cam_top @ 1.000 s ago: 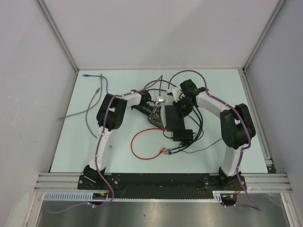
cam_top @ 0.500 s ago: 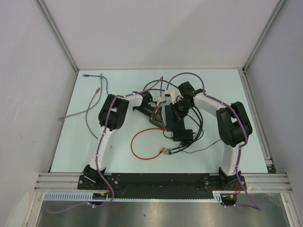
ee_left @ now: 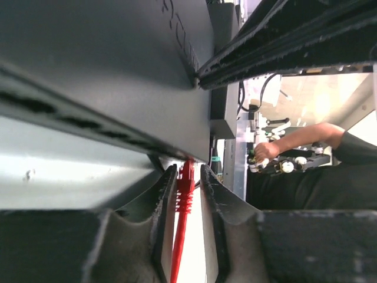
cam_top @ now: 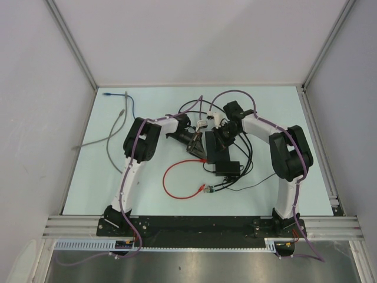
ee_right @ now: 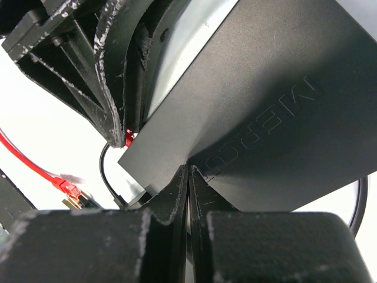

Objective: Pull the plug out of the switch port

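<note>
The switch (cam_top: pixel 215 147) is a flat black box in the middle of the table. A red plug (ee_left: pixel 186 177) sits in a port on its left edge. My left gripper (ee_left: pixel 184 177) reaches in from the left, its fingers closed narrowly round that plug. The red cable (cam_top: pixel 174 177) loops from there toward the table's front. My right gripper (ee_right: pixel 189 174) is shut and empty, with its tips pressed on the switch's top face (ee_right: pixel 265 100). In the right wrist view the left gripper's fingers (ee_right: pixel 115 82) stand at the switch's edge, a sliver of red plug (ee_right: pixel 128 139) between them.
A smaller black box (cam_top: pixel 227 168) with thin black leads lies just in front of the switch. The red cable's free plug (cam_top: pixel 204 188) rests near it. Grey and blue cables (cam_top: pixel 118 121) lie at the back left. Walls enclose the table.
The left gripper's jaws have narrowed onto the red plug. The right arm has swung left and lowered its shut gripper onto the switch's top.
</note>
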{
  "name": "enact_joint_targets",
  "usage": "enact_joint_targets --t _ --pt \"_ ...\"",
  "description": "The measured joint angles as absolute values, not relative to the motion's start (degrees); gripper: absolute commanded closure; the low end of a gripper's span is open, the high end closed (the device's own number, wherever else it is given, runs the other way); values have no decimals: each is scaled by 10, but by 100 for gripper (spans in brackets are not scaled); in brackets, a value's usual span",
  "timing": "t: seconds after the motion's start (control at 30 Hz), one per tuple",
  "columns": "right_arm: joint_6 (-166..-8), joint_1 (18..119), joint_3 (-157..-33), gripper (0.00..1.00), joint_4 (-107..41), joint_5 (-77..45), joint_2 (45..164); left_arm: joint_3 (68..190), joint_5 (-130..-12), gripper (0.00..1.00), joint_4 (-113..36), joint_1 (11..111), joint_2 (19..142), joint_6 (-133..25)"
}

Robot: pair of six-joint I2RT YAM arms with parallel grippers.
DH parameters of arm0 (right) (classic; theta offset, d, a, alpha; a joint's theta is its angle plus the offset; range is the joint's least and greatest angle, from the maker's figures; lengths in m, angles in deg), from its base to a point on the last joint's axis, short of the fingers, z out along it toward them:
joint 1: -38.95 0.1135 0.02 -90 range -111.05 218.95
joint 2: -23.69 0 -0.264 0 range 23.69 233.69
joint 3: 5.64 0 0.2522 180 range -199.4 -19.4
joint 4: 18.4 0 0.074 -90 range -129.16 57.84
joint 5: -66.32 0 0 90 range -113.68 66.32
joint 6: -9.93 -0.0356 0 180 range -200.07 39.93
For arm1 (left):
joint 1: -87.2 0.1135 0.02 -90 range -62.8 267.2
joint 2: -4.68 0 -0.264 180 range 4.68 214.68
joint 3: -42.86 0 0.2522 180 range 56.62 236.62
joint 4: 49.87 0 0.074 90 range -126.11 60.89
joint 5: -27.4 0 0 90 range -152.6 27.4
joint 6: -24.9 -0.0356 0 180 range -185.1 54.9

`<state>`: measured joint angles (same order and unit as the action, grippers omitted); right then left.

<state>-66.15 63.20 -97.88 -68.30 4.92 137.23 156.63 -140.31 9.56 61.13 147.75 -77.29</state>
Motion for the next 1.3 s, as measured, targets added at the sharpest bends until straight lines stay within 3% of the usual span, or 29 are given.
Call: enact_joint_targets --t 0.37,0.5,0.8,1.07,1.3 --pt "-664 631 -984 95 -689 52 1377 1570 -1406 75 82 607 1480 -749" --pt "-665 631 -988 95 -693 52 1380 1574 -1405 72 98 606 1480 -783" --pt "-666 628 -999 95 -706 58 1388 1584 -1399 76 133 603 1480 -852" --pt "-667 627 -1006 95 -714 60 1393 1588 -1391 98 139 602 1480 -856" --pt "-670 627 -1009 94 -718 60 1396 1621 -1350 100 181 596 1480 -855"
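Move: The red plug sits in the switch port about 1 cm to the right of the left fingertips and slightly lower, with the open fingers already around its boot. The switch's middle is some 5 cm right and 5 cm ahead of them, the black adapter box 9 cm right and 5 cm back, the loose red plug 13 cm back and 1 cm left. From the right fingertips the plug lies about 7 cm left, 4 cm back; the switch's middle 3 cm left, 1 cm ahead. Pinching the red plug's boot: the left fingers, a quarter open, edge about half a centimetre right towards the port, then ease back towards the base by about as much while the wrist turns some 5 to 10 degrees and its tips dip. They then close almost fully. The right hand stays put, its shut tips still pressing on the switch's top. ##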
